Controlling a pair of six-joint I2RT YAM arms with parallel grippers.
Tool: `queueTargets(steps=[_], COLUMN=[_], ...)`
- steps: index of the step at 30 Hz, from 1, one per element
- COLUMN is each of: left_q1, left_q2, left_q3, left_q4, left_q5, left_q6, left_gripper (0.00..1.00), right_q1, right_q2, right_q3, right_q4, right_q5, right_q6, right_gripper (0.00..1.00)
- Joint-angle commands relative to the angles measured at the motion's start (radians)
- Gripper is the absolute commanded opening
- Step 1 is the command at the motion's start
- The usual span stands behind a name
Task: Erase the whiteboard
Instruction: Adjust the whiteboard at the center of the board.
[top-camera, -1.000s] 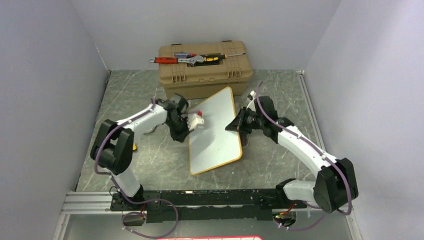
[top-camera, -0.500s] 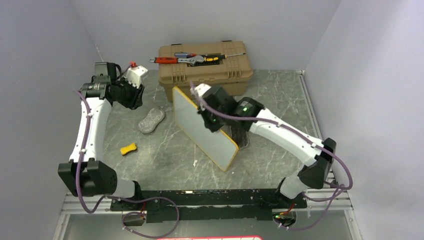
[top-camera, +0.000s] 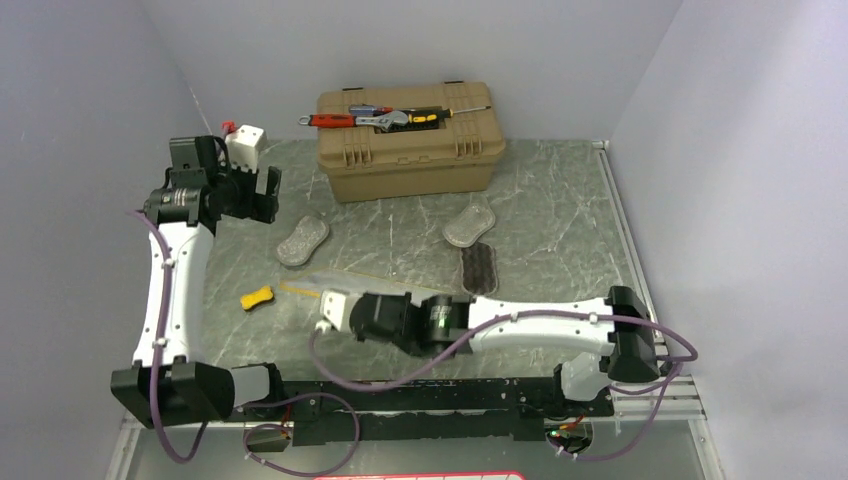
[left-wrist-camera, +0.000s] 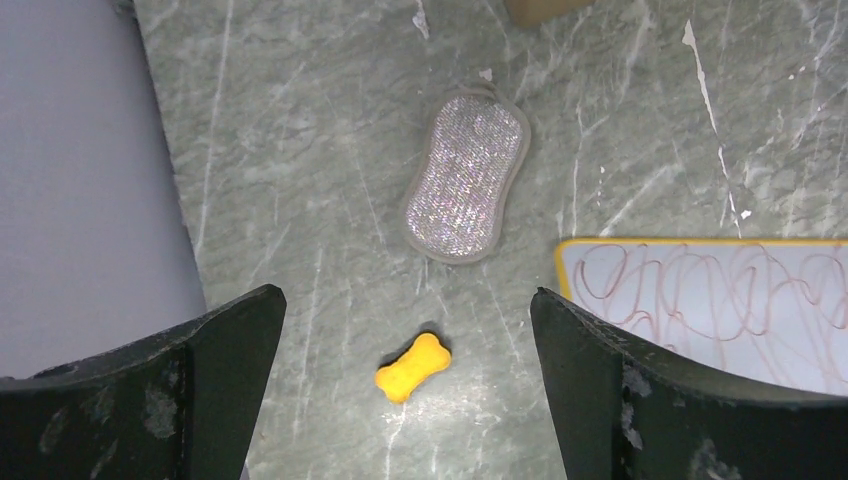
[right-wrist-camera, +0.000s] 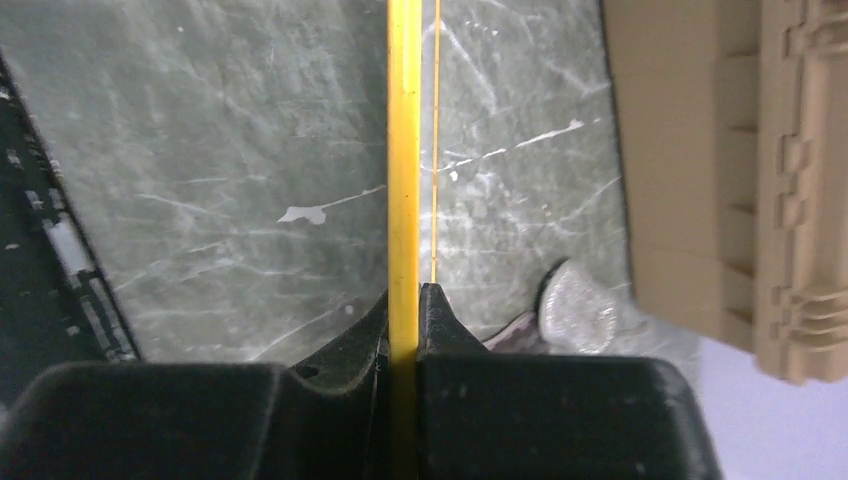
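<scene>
The whiteboard (left-wrist-camera: 700, 310) shows at the right of the left wrist view, white with a yellow rim and covered in reddish scribbles. From above it is only a thin yellow edge (top-camera: 300, 289) low over the table's near left. My right gripper (right-wrist-camera: 404, 300) is shut on its yellow rim (right-wrist-camera: 404, 150), the arm stretched low across the front (top-camera: 325, 302). My left gripper (left-wrist-camera: 405, 300) is open and holds nothing, high over the back left (top-camera: 255, 198). Below it lies a small orange bone-shaped piece (left-wrist-camera: 412, 367).
A tan toolbox (top-camera: 410, 150) with hand tools on its lid stands at the back. A glittery grey pad (top-camera: 303, 240) lies near the left arm. A second grey pad (top-camera: 470, 226) and a dark ridged pad (top-camera: 479, 268) lie at centre right. The left wall is close.
The left gripper left the board, rose to the back left and opened. The right arm carried the board from the table's middle down to the near left, now edge-on.
</scene>
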Motion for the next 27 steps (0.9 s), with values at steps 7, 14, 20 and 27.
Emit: queueTargets(steps=[7, 14, 20, 27], left_q1=[0.003, 0.003, 0.003, 0.002], left_q2=[0.088, 0.129, 0.153, 0.178], left_q3=[0.074, 0.088, 0.109, 0.125], left_q4=[-0.084, -0.119, -0.131, -0.151], left_q5=[0.072, 0.134, 0.194, 0.260], left_q6=[-0.084, -0.058, -0.036, -0.007], left_gripper=[0.99, 0.99, 1.00, 0.99], right_q1=[0.176, 0.207, 0.231, 0.239], right_q2=[0.102, 0.208, 0.190, 0.088], right_q3=[-0.449, -0.557, -0.595, -0.582], right_q4=[0.722, 0.834, 0.762, 0.538], right_q5=[0.301, 0.306, 0.307, 0.271], right_q6=[-0.199, -0.065, 0.095, 0.354], right_gripper=[0.00, 0.30, 0.73, 1.00])
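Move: The right gripper still pinches the whiteboard by an edge, the board on end with its scribbled face showing to the left wrist. Its resting place on the table has its middle about 18 cm below that hand and 2 cm ahead; the yellow sponge lies some 26 cm left and 5 cm ahead, the dark pad about 20 cm right and 10 cm ahead, level with the table. From the left hand that place is roughly 15 cm back, 25 cm right, 26 cm below. Lower the whiteboard onto the table with the right gripper, down about 15 cm and some 4 cm back towards the base, first tipping the fingers up some 25 degrees, then partly returning. Open the fingers wide from mid-descent, letting the near edge go, and stay low there. Ease the open, empty left gripper down and right, about 3 cm each, tipping it slightly downward. ##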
